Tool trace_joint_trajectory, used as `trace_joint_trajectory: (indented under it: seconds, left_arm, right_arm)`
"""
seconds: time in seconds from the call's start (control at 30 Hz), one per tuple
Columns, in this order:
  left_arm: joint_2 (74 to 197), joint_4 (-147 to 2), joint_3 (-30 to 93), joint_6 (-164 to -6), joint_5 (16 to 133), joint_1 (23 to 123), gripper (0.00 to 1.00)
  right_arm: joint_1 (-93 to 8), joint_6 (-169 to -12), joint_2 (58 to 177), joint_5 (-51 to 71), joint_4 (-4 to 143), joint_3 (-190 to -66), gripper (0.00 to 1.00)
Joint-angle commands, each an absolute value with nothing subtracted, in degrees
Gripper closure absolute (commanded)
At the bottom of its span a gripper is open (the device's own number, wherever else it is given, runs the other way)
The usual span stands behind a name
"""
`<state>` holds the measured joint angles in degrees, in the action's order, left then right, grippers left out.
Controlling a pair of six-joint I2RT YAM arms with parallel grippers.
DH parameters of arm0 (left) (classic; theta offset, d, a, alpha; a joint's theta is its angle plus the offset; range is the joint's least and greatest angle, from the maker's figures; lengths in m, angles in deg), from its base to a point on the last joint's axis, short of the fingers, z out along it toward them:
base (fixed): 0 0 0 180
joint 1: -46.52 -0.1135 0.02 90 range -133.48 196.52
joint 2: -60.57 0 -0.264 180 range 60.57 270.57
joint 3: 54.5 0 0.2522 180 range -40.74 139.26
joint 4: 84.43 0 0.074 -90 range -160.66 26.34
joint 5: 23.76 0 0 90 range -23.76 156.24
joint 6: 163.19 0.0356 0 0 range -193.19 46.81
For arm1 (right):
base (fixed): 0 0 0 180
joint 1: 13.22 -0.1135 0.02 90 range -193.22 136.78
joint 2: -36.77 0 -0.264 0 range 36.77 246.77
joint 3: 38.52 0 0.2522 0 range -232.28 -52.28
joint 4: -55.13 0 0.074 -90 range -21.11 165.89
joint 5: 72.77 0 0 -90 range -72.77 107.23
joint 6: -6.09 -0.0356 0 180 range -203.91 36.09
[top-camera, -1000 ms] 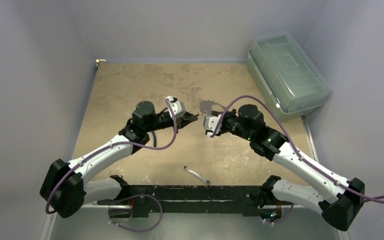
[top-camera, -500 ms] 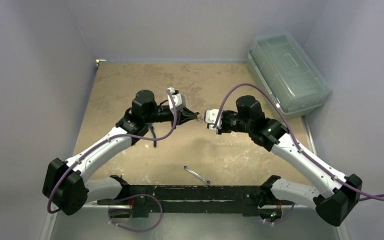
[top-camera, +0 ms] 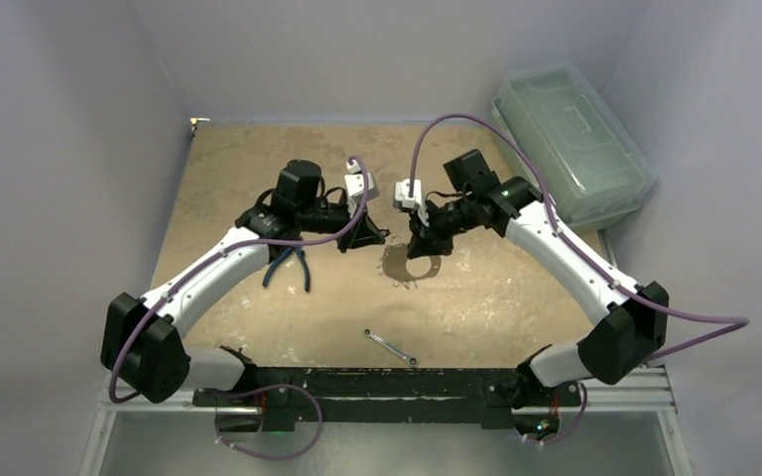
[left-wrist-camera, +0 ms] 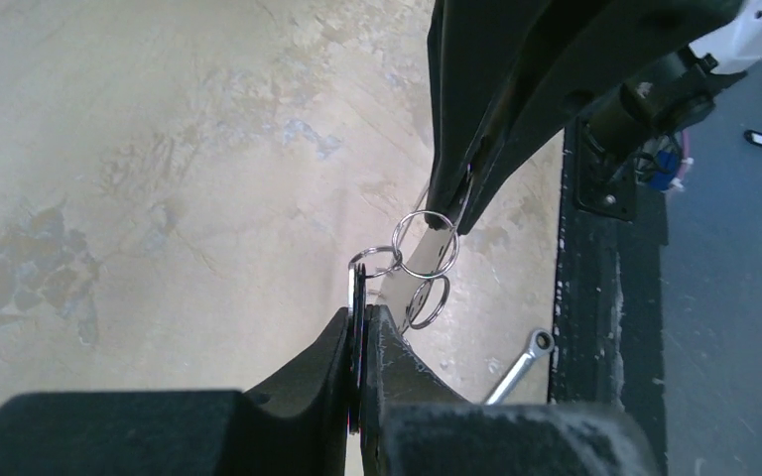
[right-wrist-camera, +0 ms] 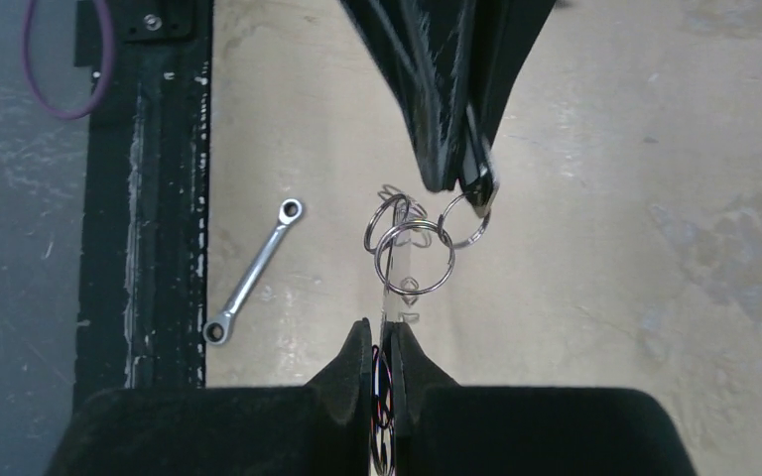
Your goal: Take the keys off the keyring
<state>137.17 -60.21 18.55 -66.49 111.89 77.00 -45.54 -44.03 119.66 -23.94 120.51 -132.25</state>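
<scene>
My left gripper [top-camera: 375,236] and right gripper [top-camera: 419,243] meet tip to tip above the middle of the table. Both are shut. The keyring [left-wrist-camera: 425,248] is a small bunch of linked wire rings hanging between them, and the right wrist view shows the keyring [right-wrist-camera: 412,243] too. In the left wrist view my left gripper [left-wrist-camera: 359,312] pinches a thin flat key [left-wrist-camera: 358,293] edge-on, with a ring through its top. In the right wrist view my right gripper [right-wrist-camera: 384,332] clamps a thin flat metal plate that runs up into the rings.
Blue-handled pliers [top-camera: 293,266] lie on the table under my left forearm. A slim silver wrench [top-camera: 390,347] rests near the black front rail [top-camera: 377,382]. A clear lidded box [top-camera: 571,144] stands at the back right. A dark oval plate with a round hole is held in my right gripper.
Both wrists have moved toward the back of the table and tipped their fingers downward and closer together. The right gripper has come down a little. The pliers now show beside the left forearm. Both grippers stayed shut.
</scene>
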Motion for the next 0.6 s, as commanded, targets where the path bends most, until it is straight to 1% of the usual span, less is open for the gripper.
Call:
trace_joint_trajectory:
  seconds: [0.0, 0.07, 0.13, 0.37, 0.57]
  left_arm:
    - [134.18, -48.16, 24.58, -62.61, 108.17, 76.57, 1.0]
    - [133.17, -45.87, 25.2, -62.43, 107.82, 76.58, 1.0]
    - [131.47, -46.27, 23.99, -63.65, 107.68, 76.66, 1.0]
    - [126.7, -43.29, 21.39, -61.95, 108.67, 75.96, 1.0]
    - [130.2, -36.34, 23.62, -60.03, 113.04, 76.86, 1.0]
  right_arm:
    - [-45.04, -45.43, 115.05, -31.26, 119.11, -124.55, 1.0]
    - [-44.85, -49.18, 112.99, -30.88, 112.29, -120.49, 1.0]
    - [-44.84, -50.58, 112.06, -31.03, 108.0, -118.94, 1.0]
    - [-44.47, -49.61, 113.84, -33.3, 105.79, -118.81, 1.0]
    - [-44.19, -50.67, 117.26, -34.88, 102.52, -118.65, 0.96]
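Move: Just past the left fingertips, which already pinch a thin metal piece on a small ring, the linked rings hang about 2 cm back and 2 cm to the right, some 1 cm lower. From the right hand they lie roughly 3 cm left, 2 cm forward and level. The ringed disc it grips is centred about 2 cm back, 1 cm left and 3 cm below it. Swinging back about 4.5 cm, the left hand also goes some 3 cm left and rises a little, keeping its pinch on the thin piece as it draws away from the right hand's disc. The right hand, still gripping the disc, first dips and eases back, then comes up slightly and drifts left, following by a couple of centimetres and rolling some 10 degrees so its left side rises. ##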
